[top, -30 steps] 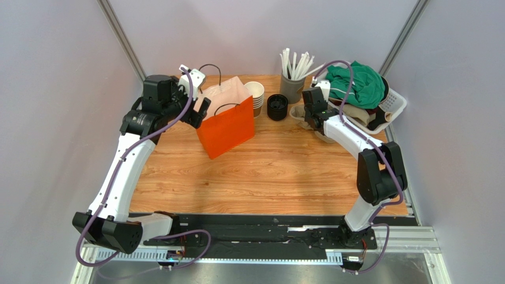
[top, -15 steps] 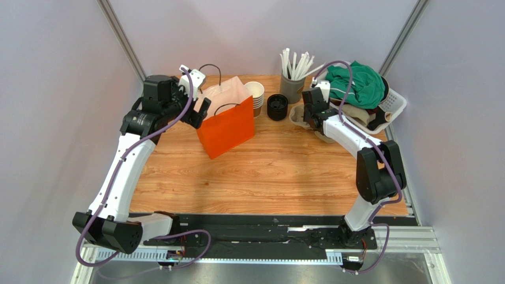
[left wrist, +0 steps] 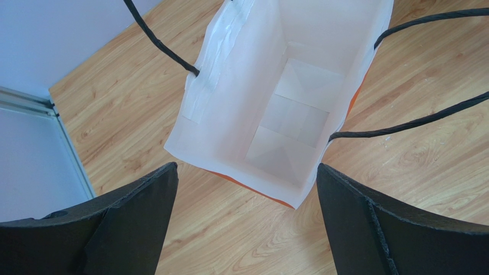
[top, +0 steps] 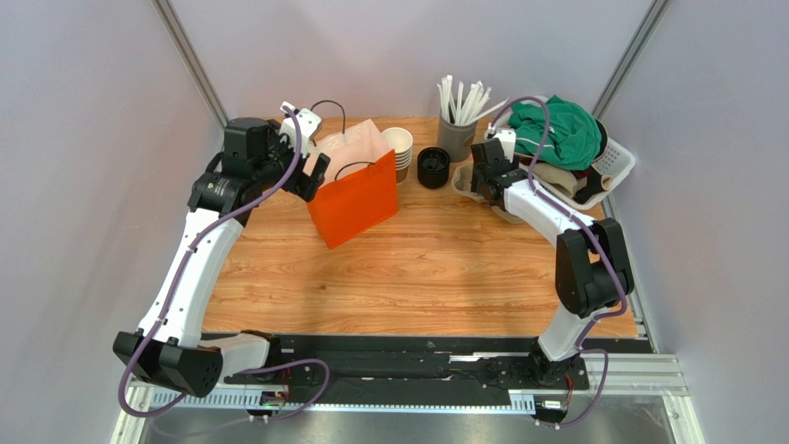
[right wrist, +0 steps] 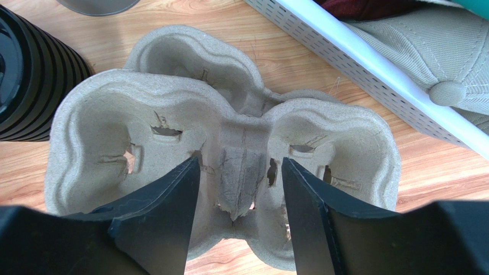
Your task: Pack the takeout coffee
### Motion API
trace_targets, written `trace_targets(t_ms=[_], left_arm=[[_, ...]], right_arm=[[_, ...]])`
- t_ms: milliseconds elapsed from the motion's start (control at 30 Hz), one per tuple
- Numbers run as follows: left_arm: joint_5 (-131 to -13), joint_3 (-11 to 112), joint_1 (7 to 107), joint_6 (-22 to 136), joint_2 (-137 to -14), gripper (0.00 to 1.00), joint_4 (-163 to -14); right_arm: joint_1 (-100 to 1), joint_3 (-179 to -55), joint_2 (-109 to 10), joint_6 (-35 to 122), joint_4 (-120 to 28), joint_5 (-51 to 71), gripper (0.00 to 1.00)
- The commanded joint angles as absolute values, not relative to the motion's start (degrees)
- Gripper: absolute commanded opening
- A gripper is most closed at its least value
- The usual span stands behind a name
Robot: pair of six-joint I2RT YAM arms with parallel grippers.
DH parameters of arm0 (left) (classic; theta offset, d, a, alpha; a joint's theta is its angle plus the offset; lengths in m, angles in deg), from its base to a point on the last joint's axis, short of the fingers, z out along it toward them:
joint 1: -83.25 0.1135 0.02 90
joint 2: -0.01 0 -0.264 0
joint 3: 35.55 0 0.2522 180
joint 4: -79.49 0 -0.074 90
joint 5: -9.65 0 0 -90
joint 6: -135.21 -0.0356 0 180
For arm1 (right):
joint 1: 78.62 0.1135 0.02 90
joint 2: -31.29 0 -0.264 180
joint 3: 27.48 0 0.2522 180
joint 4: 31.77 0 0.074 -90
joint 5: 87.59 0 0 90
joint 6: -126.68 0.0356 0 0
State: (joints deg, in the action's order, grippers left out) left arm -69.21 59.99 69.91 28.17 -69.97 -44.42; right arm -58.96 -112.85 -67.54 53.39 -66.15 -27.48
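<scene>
The takeout coffee, a lidded tan cup, is not in view. The orange paper bag [top: 355,197] stands open at the back left of the table; the left wrist view shows its white inside [left wrist: 287,109] holding nothing. My left gripper [top: 313,176] is open and hangs over the bag's left edge [left wrist: 247,169]. My right gripper [top: 482,181] is open over a grey pulp cup carrier [right wrist: 149,114], with its jaws on either side of the carrier's middle ridge [right wrist: 240,163]. The carrier's cup wells hold nothing.
A stack of lidless paper cups [top: 399,149] and a stack of black lids [top: 432,167] stand between the bag and the carrier. A grey holder of white straws [top: 457,129] is behind them. A white basket of clothes [top: 619,166] fills the back right.
My right gripper has opened wider over the pulp carrier. The left arm and the bag have not moved.
</scene>
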Motion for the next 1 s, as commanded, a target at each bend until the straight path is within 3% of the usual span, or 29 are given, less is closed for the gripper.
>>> trace_targets(t_ms=[0,333,567,767,967], left_arm=[[-68.1,60.0,70.2,28.9,-68.7,0.99,-46.3],[-68.1,60.0,70.2,28.9,-68.7,0.99,-46.2],[-68.3,60.0,70.2,28.9,-68.8,0.99,-46.3],[-68.1,61.2,70.2,28.9,-69.4,0.99,-45.7],[-68.8,63.2,70.2,28.4,-69.4,0.99,-44.7]], right_arm=[[-59.5,-113.3,-68.4,55.0,-66.2,-28.7,0.60],[-60.1,-113.7,-70.3,55.7,-66.8,-27.5,0.52],[-60.1,-115.1,-69.5,55.1,-67.5,-27.3,0.34],[-60.1,-118.4,-65.8,52.7,-69.8,-26.8,0.26],[-60.1,-121.7,-62.1,48.3,-71.6,-26.6,0.26]])
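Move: The cup holder to be gripped is right at the right hand: its middle is about 1 cm ahead and 3 cm below, with the centre ridge already between the part-open fingers. A second cup holder shows beneath it, about 3 cm ahead and 2 cm to the right. The black lids stand some 13 cm left and 6 cm ahead; the straw cup is about 8 cm left and 12 cm ahead. From the left hand, the upper cup holder is roughly 40 cm right, 9 cm ahead and well below. Down first, the right hand sinks nearly 2 cm with its part-open fingers straddling the upper cup holder's centre ridge. They close there and pinch the ridge from both sides, then the hand turns back upward with the cup holder, some 3.5 cm up from its low point and still speeding up at the end. ##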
